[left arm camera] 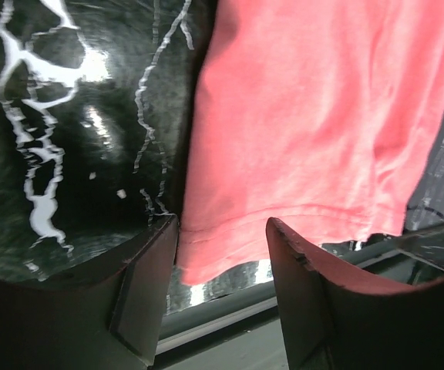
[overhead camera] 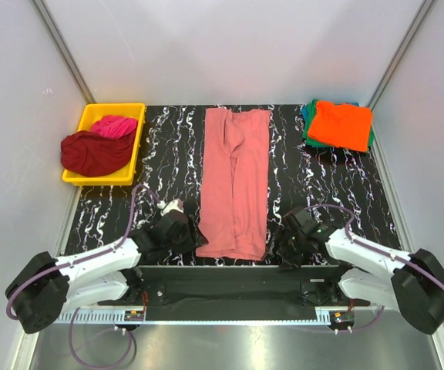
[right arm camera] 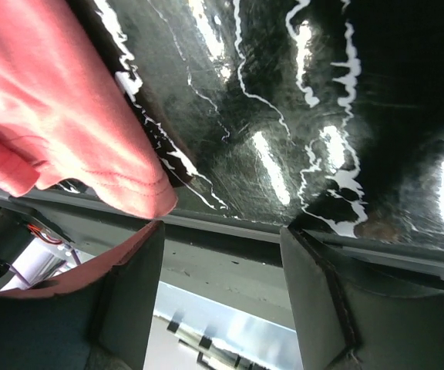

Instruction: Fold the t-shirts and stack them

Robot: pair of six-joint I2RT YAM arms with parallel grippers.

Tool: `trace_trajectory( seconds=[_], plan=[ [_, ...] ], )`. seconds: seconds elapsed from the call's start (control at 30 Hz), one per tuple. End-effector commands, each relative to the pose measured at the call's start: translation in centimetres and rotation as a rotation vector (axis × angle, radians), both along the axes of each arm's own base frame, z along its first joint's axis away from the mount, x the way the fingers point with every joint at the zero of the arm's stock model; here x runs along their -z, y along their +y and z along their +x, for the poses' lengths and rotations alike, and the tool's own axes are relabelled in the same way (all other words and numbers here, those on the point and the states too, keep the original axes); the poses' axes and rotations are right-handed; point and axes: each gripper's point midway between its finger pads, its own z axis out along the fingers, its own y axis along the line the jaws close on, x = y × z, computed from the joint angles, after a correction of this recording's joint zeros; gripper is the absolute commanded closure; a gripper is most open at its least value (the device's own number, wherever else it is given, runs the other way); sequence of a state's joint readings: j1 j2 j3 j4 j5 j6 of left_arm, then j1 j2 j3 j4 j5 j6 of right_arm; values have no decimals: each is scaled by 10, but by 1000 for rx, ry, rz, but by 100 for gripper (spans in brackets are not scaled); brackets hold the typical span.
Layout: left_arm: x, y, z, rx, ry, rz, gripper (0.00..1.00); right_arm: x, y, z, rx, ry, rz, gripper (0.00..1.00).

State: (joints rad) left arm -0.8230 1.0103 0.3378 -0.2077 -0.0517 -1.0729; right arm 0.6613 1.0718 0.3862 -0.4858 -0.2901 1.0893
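A large salmon-pink t-shirt [overhead camera: 235, 181] lies folded into a long strip down the middle of the black marbled table [overhead camera: 168, 154]. My left gripper [overhead camera: 196, 235] is at its near left corner. In the left wrist view that gripper [left arm camera: 222, 231] is open, and the shirt's hem [left arm camera: 230, 231] lies between the fingertips. My right gripper [overhead camera: 274, 247] is at the near right corner. It [right arm camera: 220, 230] is open, and the shirt's corner [right arm camera: 137, 193] sits just above its left fingertip [right arm camera: 149, 239], with nothing in the gap. An orange t-shirt [overhead camera: 341, 125] lies folded on a green one [overhead camera: 307, 129].
A yellow tray [overhead camera: 95, 114] at the back left holds a crumpled dark red t-shirt [overhead camera: 91, 153] and a magenta one [overhead camera: 118, 125]. The folded stack is at the back right. Both grippers hang over the table's near edge [right arm camera: 230, 227], with the metal rail just below.
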Motion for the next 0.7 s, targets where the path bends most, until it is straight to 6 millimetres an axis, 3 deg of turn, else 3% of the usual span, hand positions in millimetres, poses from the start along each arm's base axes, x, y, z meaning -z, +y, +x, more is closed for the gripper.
trace_trajectory(
  seconds=[0.0,0.17,0.23,0.4,0.67],
  plan=[
    [22,10,-17,11,75,33,44,-14,20,46,21,-175,43,32],
    [23,11,-21,10,84,22,46,-24,24,58,31,-236,63,36],
    [25,13,-24,9,88,21,46,-36,28,61,41,-275,104,37],
    [27,15,-27,7,87,15,47,-48,30,55,38,-272,147,36],
    [26,16,-27,0,82,3,48,-21,26,61,22,-220,43,37]
  ],
)
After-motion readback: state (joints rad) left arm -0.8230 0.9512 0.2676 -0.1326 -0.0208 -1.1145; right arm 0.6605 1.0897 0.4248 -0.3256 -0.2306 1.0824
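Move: The coral t-shirt, folded into a long strip, has its near right corner about 3 cm left of and 1 cm ahead of the right hand, roughly 1 cm lower. The near left corner lies some 20 cm left of that hand and 1 cm ahead; the table's front edge is 2 cm behind it. From the left hand, the near left corner is about 3 cm back and 1 cm left, 2 cm below. Beside the t-shirt's near right corner, the right hand creeps slightly left down at the table, then hops about 4 cm forward and 2 cm left, rising some 3 cm and sinking back 1 cm. It tips about 10 degrees, its open fingers coming over the right edge just beyond the corner. The left hand stays almost put with open fingers at the near left corner. ##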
